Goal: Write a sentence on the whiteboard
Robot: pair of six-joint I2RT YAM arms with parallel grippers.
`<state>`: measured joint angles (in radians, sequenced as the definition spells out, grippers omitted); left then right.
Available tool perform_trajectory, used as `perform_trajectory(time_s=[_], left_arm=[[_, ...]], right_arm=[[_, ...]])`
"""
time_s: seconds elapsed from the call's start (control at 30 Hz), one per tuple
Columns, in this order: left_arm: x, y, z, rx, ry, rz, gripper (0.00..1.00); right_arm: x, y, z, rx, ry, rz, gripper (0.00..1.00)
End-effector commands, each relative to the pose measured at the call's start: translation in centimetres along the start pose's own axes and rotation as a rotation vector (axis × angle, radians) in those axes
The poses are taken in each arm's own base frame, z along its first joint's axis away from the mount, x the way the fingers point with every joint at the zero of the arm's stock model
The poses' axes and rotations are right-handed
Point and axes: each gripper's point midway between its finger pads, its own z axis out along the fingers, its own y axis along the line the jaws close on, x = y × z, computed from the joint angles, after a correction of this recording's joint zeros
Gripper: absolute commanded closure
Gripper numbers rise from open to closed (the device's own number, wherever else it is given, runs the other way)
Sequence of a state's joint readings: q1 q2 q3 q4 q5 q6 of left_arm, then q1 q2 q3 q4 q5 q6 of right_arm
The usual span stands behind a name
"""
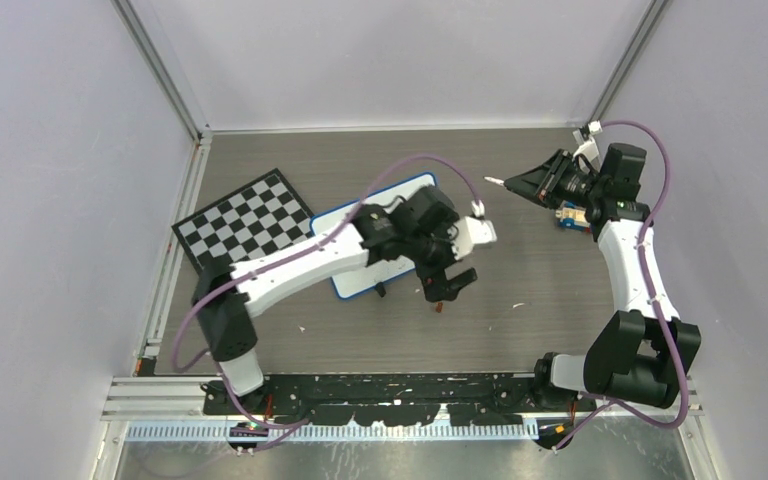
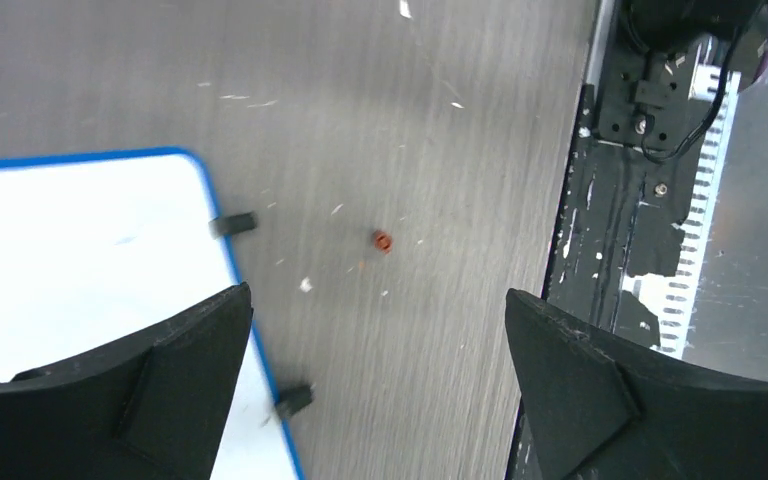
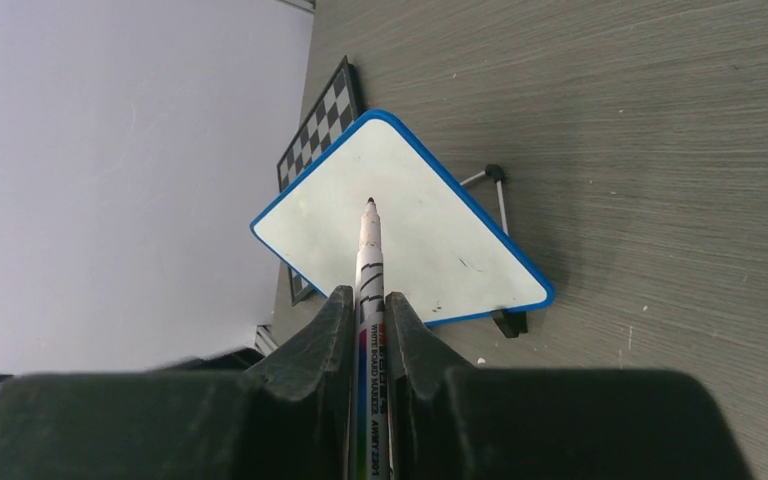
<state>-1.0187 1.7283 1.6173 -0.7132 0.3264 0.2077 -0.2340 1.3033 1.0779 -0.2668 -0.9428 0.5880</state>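
The whiteboard [image 1: 412, 190], white with a blue frame and black clip feet, lies at mid-table, largely under my left arm. In the right wrist view its face [image 3: 400, 230] shows only a few dark specks; no sentence is visible. My left gripper [image 1: 450, 285] hangs open just off the board's near right edge [image 2: 90, 250], with bare table between its fingers [image 2: 377, 295]. A small red piece [image 2: 382, 241] lies on the table below it. My right gripper [image 3: 368, 293] is shut on a whiteboard marker [image 3: 369, 250], held in the air right of the board, tip [image 1: 490, 181] pointing toward it.
A black-and-white chessboard [image 1: 245, 222] lies left of the whiteboard, touching or tucked under its far corner. A small blue-and-yellow object [image 1: 568, 218] sits under my right wrist. The black base rail [image 2: 650, 200] runs along the near table edge. Walls enclose three sides.
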Motion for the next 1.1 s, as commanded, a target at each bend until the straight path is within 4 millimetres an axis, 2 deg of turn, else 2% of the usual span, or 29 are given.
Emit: perform_trajectory(time_s=[0.0,0.03,0.1,0.2,0.3,0.43,0.57,0.63,0.8,0.93,1.07], left_arm=[[-0.7,2.6,-8.8,-0.077,-0.071,-0.11,0.0],[-0.7,3.5,-10.7,-0.091,-0.108,-0.146,0.0],[0.1,6.6,-14.1,-0.158,-0.166,-0.258,0.0],[2.0,9.3,-17.9,-0.229,-0.213,-0.407,0.0],[4.6,10.7,-20.3,-0.292,-0.225,-0.517,0.0],[7.9,12.2,-23.5,-0.388,-0.294,-0.682,0.0],[11.9,14.4,-26.3,-0.549,-0.321,-0.897,0.0],[13.6,14.8,-26.7,-0.606,-0.309,-0.955,0.0],[16.2,14.5,-24.9,-0.606,-0.279,-0.997,0.0],[16.1,13.9,-24.2,-0.543,-0.254,-0.902,0.0],[15.6,13.3,-22.7,-0.415,-0.247,-0.845,0.0]], right_arm=[[-0.9,2.8,-0.3,-0.009,0.013,-0.134,1.0],[-0.7,3.0,-0.1,0.004,0.023,-0.155,1.0],[0.1,3.4,0.3,0.038,0.056,-0.197,1.0],[1.7,4.3,1.4,0.097,0.12,-0.284,1.0],[3.2,5.6,2.5,0.112,0.176,-0.357,1.0],[4.2,7.2,3.6,0.116,0.206,-0.456,1.0],[5.9,9.2,4.4,0.059,0.28,-0.539,1.0],[7.9,10.3,4.7,0.001,0.365,-0.601,1.0],[13.2,11.5,5.1,-0.11,0.546,-0.711,1.0],[15.9,11.7,5.3,-0.178,0.604,-0.742,1.0],[17.8,12.4,4.8,-0.241,0.64,-0.782,1.0]])
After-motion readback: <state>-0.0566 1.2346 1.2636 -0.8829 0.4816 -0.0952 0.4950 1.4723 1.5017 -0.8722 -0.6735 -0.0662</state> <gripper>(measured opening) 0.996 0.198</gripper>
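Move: The whiteboard's middle lies about 27 cm to the left of the right hand, which holds the marker, some 5 cm nearer the base and 19 cm below. The red cap lies about 16 cm left of that hand, 16 cm back and 24 cm below. From the empty left hand the whiteboard is roughly 11 cm ahead, 11 cm to its left and 13 cm lower; the cap is almost straight beneath, about 17 cm down. Uncapped and still gripped, the marker is carried through the air towards the whiteboard: the right hand swings about 18 cm left and, mostly later on, 10 cm back, nearly level, turning counter-clockwise and tipping its left side down so the tip goes from pointing forward-left to left and down. Meanwhile the open left hand clears out, rising forward-left over the whiteboard, then on left and down, some 30 cm left in all, turning about 60 degrees counter-clockwise. ##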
